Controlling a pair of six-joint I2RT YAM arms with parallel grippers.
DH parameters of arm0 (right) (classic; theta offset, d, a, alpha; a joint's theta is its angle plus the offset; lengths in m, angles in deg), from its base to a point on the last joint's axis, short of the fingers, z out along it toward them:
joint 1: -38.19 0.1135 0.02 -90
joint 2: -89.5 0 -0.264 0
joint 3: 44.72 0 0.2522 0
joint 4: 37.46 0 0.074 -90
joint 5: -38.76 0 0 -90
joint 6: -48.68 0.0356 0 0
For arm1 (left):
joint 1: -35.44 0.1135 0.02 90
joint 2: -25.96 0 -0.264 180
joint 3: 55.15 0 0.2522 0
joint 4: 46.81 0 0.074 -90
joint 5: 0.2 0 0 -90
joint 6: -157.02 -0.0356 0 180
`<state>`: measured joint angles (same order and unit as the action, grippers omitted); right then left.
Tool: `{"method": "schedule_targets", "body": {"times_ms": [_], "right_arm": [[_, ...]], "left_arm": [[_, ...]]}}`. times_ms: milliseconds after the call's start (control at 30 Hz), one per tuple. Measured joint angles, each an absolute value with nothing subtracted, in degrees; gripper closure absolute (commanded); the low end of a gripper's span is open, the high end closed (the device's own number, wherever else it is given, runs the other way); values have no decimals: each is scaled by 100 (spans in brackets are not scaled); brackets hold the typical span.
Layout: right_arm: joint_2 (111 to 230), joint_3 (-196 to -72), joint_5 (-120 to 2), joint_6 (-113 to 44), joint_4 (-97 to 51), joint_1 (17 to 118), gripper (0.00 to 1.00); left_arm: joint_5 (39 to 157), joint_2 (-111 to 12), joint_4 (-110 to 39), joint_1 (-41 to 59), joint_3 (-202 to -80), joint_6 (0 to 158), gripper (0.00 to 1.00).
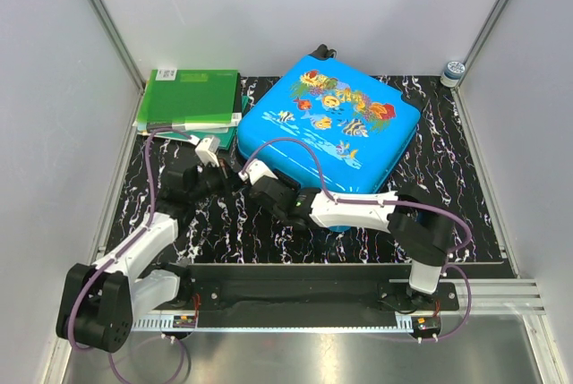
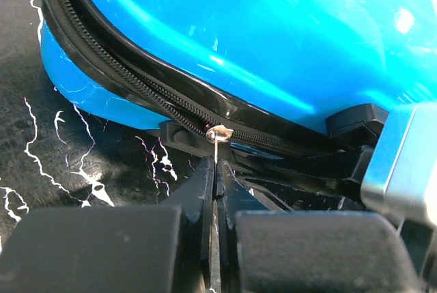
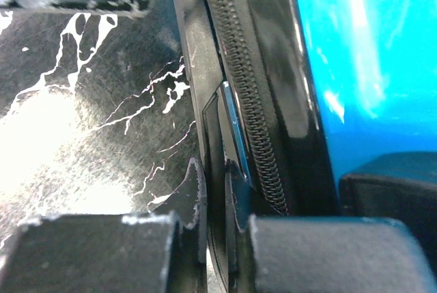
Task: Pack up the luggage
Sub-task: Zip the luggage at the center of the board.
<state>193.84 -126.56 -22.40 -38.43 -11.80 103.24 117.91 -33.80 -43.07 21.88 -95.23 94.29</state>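
Observation:
The luggage [image 1: 331, 120], bright blue with a fish print, lies flat and closed on the black marbled mat [image 1: 448, 187]. Both grippers meet at its near left corner. My left gripper [image 2: 217, 163] [image 1: 228, 172] is shut on the thin metal zipper pull [image 2: 218, 132], which hangs from the black zipper [image 2: 136, 88] along the shell's seam. My right gripper [image 3: 217, 170] [image 1: 258, 180] is shut on a black strip of the luggage's rim [image 3: 213, 122], just beside the zipper teeth [image 3: 256, 136]. The blue shell [image 3: 369, 47] fills the right of that view.
A stack of green folders [image 1: 190, 98] lies at the back left, touching the luggage's left side. A small jar [image 1: 454, 71] stands in the back right corner. Grey walls close in the mat on three sides.

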Motion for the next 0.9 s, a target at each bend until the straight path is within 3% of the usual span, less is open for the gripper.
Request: {"method": "schedule_targets", "body": {"times_ms": [900], "right_arm": [[18232, -12094, -2836, -2407, 518, 10326, 100]], "left_arm": [[11374, -2771, -4018, 2334, -9362, 9879, 100]]}}
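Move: The left fingers already hold the zipper pull, its slider about 1 cm ahead and 1 cm right of them; the suitcase's left corner, still unzipped, is some 9 cm ahead and 1 cm left. The right fingers are shut on the side handle at the hand point; from them the slider lies roughly 5 cm ahead, 6 cm left and 3 cm up, the black latch about 2 cm ahead, 4 cm right and 3 cm up. Back and to the right in about equal parts, the right hand drags the suitcase by its pinched side handle some 8 cm, away from the left hand, its wrist turning about 15 degrees. The left hand keeps its pinch on the zipper pull and nearly holds its ground against this, easing about 2 cm left and 1 cm up while turning slightly counter-clockwise. ##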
